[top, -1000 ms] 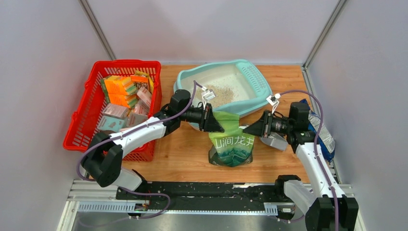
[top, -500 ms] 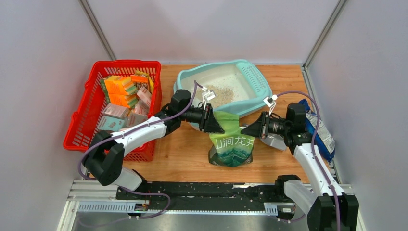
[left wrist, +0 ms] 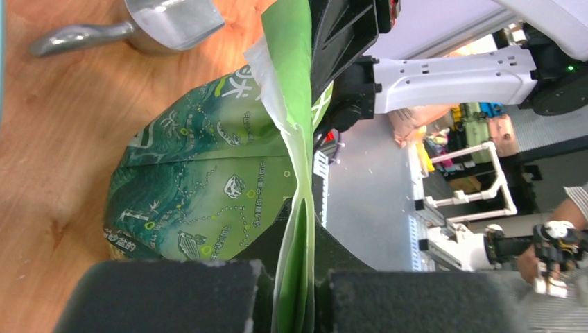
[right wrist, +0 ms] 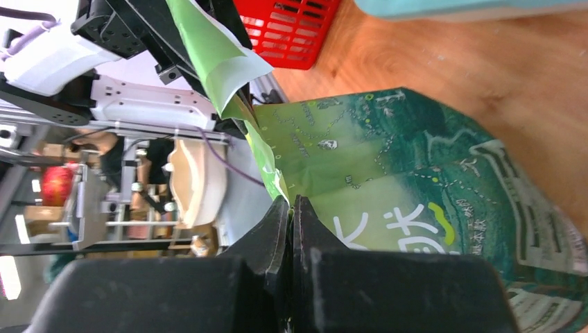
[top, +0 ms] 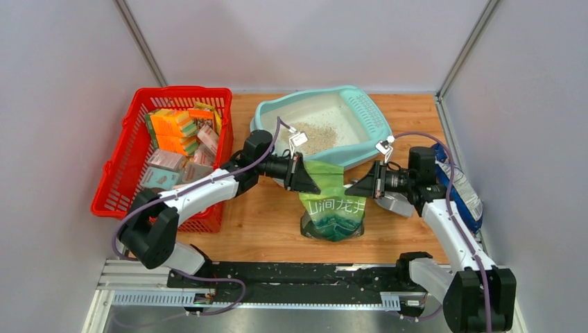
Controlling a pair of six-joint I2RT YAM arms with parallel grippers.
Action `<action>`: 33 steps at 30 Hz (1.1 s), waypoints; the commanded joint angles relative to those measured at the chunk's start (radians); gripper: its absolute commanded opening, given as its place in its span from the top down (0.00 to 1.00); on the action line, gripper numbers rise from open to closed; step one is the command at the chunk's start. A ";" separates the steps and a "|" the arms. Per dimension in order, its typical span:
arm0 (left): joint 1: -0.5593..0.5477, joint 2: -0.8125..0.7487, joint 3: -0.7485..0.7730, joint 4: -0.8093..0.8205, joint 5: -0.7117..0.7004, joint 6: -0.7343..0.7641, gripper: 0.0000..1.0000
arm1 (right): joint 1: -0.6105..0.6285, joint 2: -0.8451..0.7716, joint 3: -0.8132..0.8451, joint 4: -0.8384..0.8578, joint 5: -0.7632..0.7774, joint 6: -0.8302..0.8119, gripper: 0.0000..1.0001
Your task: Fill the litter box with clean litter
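Observation:
The light-teal litter box [top: 262,111] lies at the back middle of the table, with a beige pile of clean litter [top: 315,136] near its front wall. In front of it stands a green printed bag [top: 333,211]. My left gripper [top: 312,184] is shut on the left side of the bag's top edge, which runs between its pads [left wrist: 295,291]. My right gripper [top: 351,189] is shut on the right side of that edge [right wrist: 291,208]. The bag's printed face [left wrist: 201,180] fills part of both wrist views [right wrist: 416,201]. Whether the bag's mouth is open is hidden.
A red mesh basket [top: 118,173] with packets stands at the left. A grey metal scoop [top: 394,204] lies on the wood under my right wrist, also in the left wrist view as a scoop [left wrist: 149,21]. A blue bag [top: 463,198] lies at the right wall.
Both grippers have closed on the bag's top edge. My right gripper has turned a little at the bag; the left arm has barely shifted.

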 commanded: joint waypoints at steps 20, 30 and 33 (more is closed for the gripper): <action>0.088 0.137 0.131 -0.313 0.342 -0.311 1.00 | -0.155 0.244 0.187 -0.477 -0.240 0.320 1.00; 0.111 0.073 0.350 -0.813 0.164 0.272 0.53 | -0.154 0.263 0.132 -0.448 -0.226 0.332 1.00; 0.109 0.041 0.456 -0.929 0.069 0.455 0.49 | -0.154 0.266 0.133 -0.452 -0.223 0.331 1.00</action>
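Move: Both hands already pinch the litter bag's top corners; the bag's middle lies about 4 cm right of the left hand, 3 cm back and 10 cm below. From the right hand it is some 4 cm left, 3 cm back and 9 cm down. The litter box lies roughly 20 cm ahead of the left hand, 2 cm right; the scoop is about 16 cm right of the right hand, level with it, down on the table. Both pinching hands roll the bag's top forward, right some 50 degrees, left about 30; then left opens, drawing left. ##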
